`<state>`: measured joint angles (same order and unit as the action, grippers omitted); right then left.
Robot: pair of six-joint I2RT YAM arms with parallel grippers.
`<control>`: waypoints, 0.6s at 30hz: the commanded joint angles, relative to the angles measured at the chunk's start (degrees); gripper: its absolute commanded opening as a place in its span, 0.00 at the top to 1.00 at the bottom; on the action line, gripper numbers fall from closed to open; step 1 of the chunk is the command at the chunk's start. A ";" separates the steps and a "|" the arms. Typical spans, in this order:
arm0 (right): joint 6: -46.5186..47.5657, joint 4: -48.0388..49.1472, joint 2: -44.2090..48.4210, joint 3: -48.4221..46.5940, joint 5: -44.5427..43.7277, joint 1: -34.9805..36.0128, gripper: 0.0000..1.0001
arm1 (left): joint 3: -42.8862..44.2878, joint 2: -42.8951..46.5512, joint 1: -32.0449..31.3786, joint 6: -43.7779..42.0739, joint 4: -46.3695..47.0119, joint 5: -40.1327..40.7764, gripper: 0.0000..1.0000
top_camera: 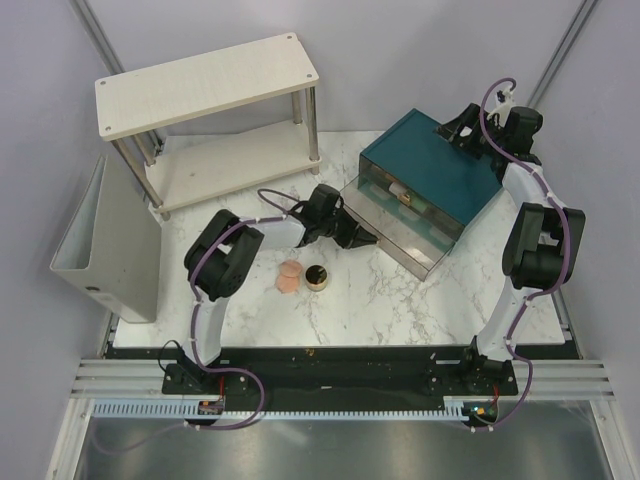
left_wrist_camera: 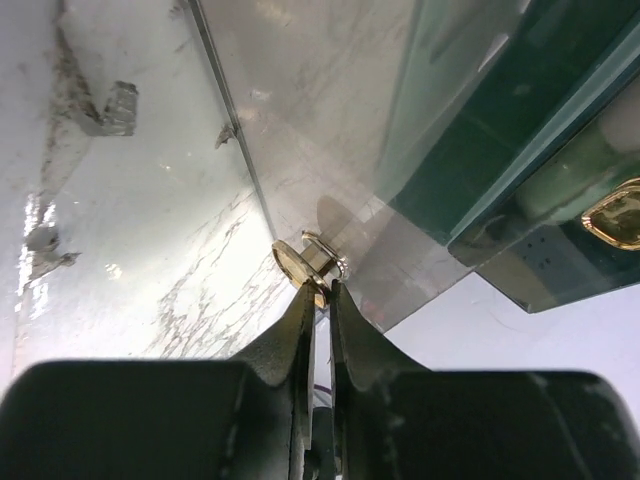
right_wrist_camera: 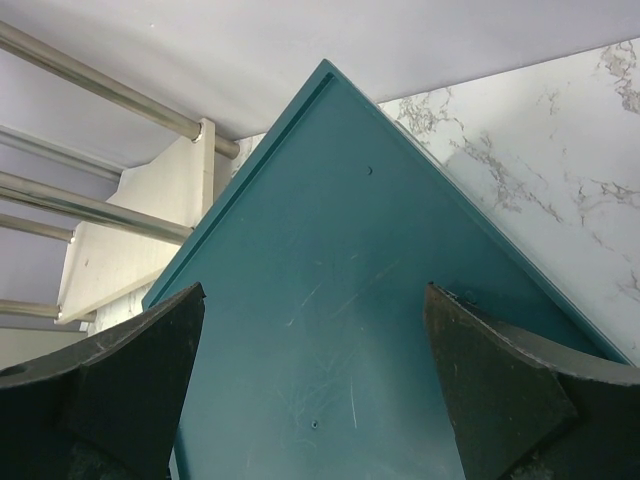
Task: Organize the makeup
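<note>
A peach-pink sponge [top_camera: 288,276] and a round gold-rimmed pot [top_camera: 317,278] with a dark centre sit side by side on the marble. Right of them stands the teal box [top_camera: 430,178], its clear lower drawer [top_camera: 400,238] pulled out. My left gripper [top_camera: 364,238] [left_wrist_camera: 322,288] is shut on that drawer's small gold knob [left_wrist_camera: 308,258]. A pale mint-green piece [left_wrist_camera: 565,170] shows through the upper drawer front, beside a gold handle [left_wrist_camera: 614,212]. My right gripper [top_camera: 460,128] [right_wrist_camera: 312,290] hangs open over the teal box's top [right_wrist_camera: 340,200], holding nothing.
A white two-tier shelf [top_camera: 205,85] stands at the back left. A grey bin [top_camera: 100,250] leans off the table's left edge. The marble tabletop [top_camera: 400,310] stretches in front of the box.
</note>
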<state>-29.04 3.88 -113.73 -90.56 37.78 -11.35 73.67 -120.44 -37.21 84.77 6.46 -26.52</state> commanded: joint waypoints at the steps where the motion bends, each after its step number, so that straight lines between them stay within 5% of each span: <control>1: -0.32 1.13 2.73 1.00 1.24 0.10 0.02 | 0.24 2.58 1.88 -8.39 -9.52 1.74 0.89; 5: -0.23 1.22 2.90 1.18 1.33 0.11 0.02 | 3.23 3.02 1.88 -13.30 -9.54 2.44 0.56; 8: -0.41 1.22 2.99 1.09 1.51 0.19 0.02 | 4.81 5.21 2.06 -16.29 -10.49 3.58 0.44; 14: -0.41 1.39 3.34 1.09 1.42 0.19 0.02 | 5.69 13.02 3.20 -30.68 -18.48 7.79 0.42; 18: -0.76 1.74 3.52 1.53 1.68 0.28 0.02 | 12.44 14.27 3.20 -43.88 -34.46 12.71 0.41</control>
<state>-29.36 4.03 -113.30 -89.97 37.93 -11.35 78.89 -110.76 -34.17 58.57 -14.33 -20.16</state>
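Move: The left hand still pinches the lower drawer's gold knob, right at its fingertips, with that clear drawer pulled out. The upper drawer's knob sits some 8 cm ahead, 7 cm right and 7 cm higher; the round pot stands about 13 cm left and 9 cm back, and the pink puffs 19 cm left and 9 cm back, both a few centimetres lower. From the right hand, the lower knob lies roughly 22 cm back, 20 cm left and 16 cm below. The left fingers spread from nearly shut to a bit over half open and let go of the lower drawer's gold knob, while the hand slips slightly left and dips barely a centimetre. It then leaves the drawer front, going left about 5 cm in all and rising at growing speed to some 4 cm above its start, the wrist turning about 25 degrees and tipping the fingers a little more steeply down. ##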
